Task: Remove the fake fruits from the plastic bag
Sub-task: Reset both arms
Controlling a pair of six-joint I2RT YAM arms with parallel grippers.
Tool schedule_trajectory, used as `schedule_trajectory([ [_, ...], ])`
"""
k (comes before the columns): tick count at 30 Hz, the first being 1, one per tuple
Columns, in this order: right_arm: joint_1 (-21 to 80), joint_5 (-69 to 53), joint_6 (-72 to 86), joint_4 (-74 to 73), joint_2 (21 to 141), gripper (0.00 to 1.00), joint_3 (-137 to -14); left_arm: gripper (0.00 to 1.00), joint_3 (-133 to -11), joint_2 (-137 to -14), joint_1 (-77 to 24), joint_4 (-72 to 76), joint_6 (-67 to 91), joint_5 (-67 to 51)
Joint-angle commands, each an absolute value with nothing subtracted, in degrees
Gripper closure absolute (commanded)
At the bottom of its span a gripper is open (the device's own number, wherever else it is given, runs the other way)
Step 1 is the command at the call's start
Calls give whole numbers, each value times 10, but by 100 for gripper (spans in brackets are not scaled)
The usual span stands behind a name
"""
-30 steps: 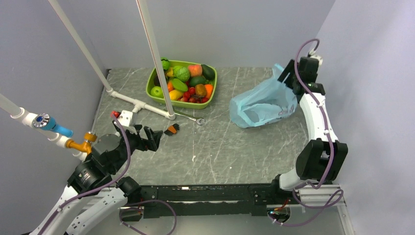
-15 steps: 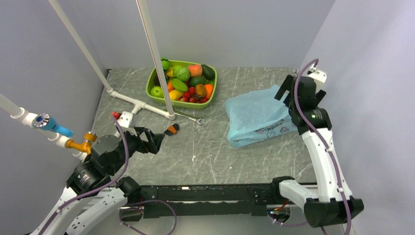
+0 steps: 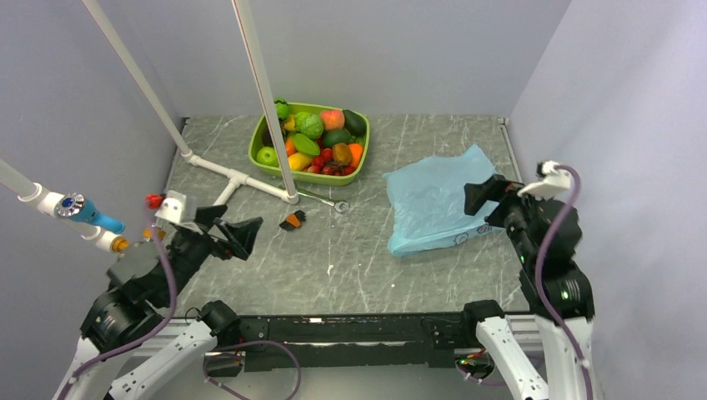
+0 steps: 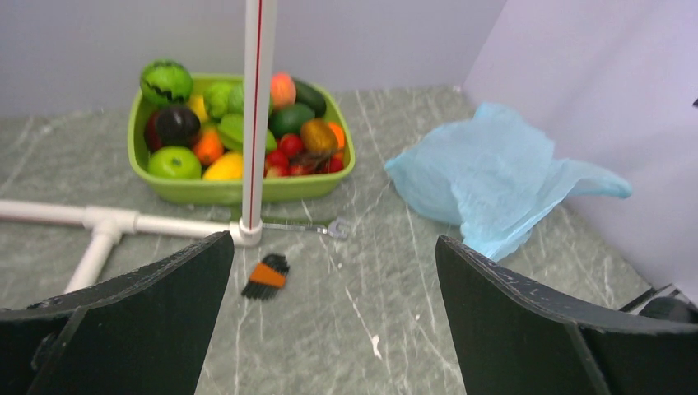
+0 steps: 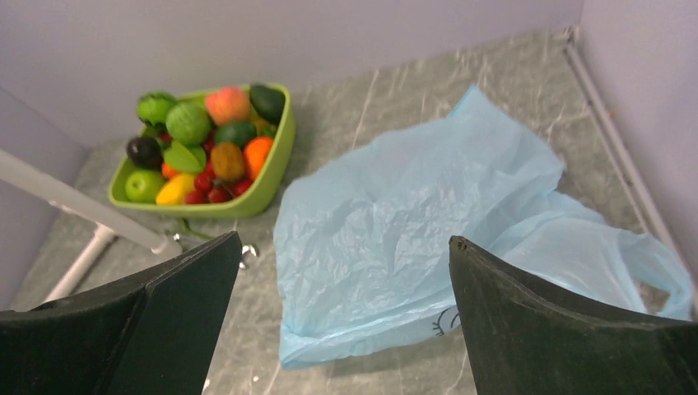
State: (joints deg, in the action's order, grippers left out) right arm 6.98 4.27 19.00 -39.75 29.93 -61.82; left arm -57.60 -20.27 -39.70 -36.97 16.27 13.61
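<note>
The light blue plastic bag (image 3: pixel 433 200) lies flat and crumpled on the table's right side, also seen in the right wrist view (image 5: pixel 411 214) and the left wrist view (image 4: pixel 486 177). The fake fruits (image 3: pixel 313 137) are piled in a lime-green tray (image 3: pixel 257 146) at the back: a peach (image 3: pixel 332 118), a green oval (image 3: pixel 305 144) and a brown kiwi-like piece (image 3: pixel 341 153) among them. No fruit shows in the bag. My right gripper (image 3: pixel 488 207) (image 5: pixel 344 239) hovers open over the bag's near edge, holding nothing. My left gripper (image 3: pixel 238 233) (image 4: pixel 333 239) is open and empty at the near left.
A white pipe frame (image 3: pixel 236 177) lies on the table left of the tray, with an upright pole (image 3: pixel 267 100) in front of it. A small spanner (image 3: pixel 329 200) and an orange-and-black tool (image 3: pixel 292 220) lie mid-table. Walls close in on three sides.
My right arm let go of the bag and drew back toward the near edge; the bag dropped and flattened. My left arm rose a little at the near left.
</note>
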Motion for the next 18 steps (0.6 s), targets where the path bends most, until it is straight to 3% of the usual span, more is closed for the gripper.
schedule_trajectory([
  [1,70,116,194,-404,260,0,-633,1,-625,-189,-396,-339,131,144],
  [18,71,205,210,-450,211,0,-676,1,-657,-180,-395,-350,124,150],
])
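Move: Both hands are empty and high over the near part of the table. The blue plastic bag lies spread out roughly 20 cm ahead of the right hand, 4 cm left and 33 cm below it; from the left hand it is about 25 cm ahead, 48 cm right and 34 cm down. The fruit basket stands some 40 cm ahead of the left hand and 12 cm right, the hex keys 20 cm ahead and 8 cm right. Draw the right gripper back about 5 cm and almost as far to the right, rising a little, away from the bag, while it swings some 15 degrees clockwise and its fingertips tip up slightly. Meanwhile lift the left gripper over 5 cm, easing back and left away from the hex keys and basket, then let it settle. Keep both grippers wide open and touching nothing. ##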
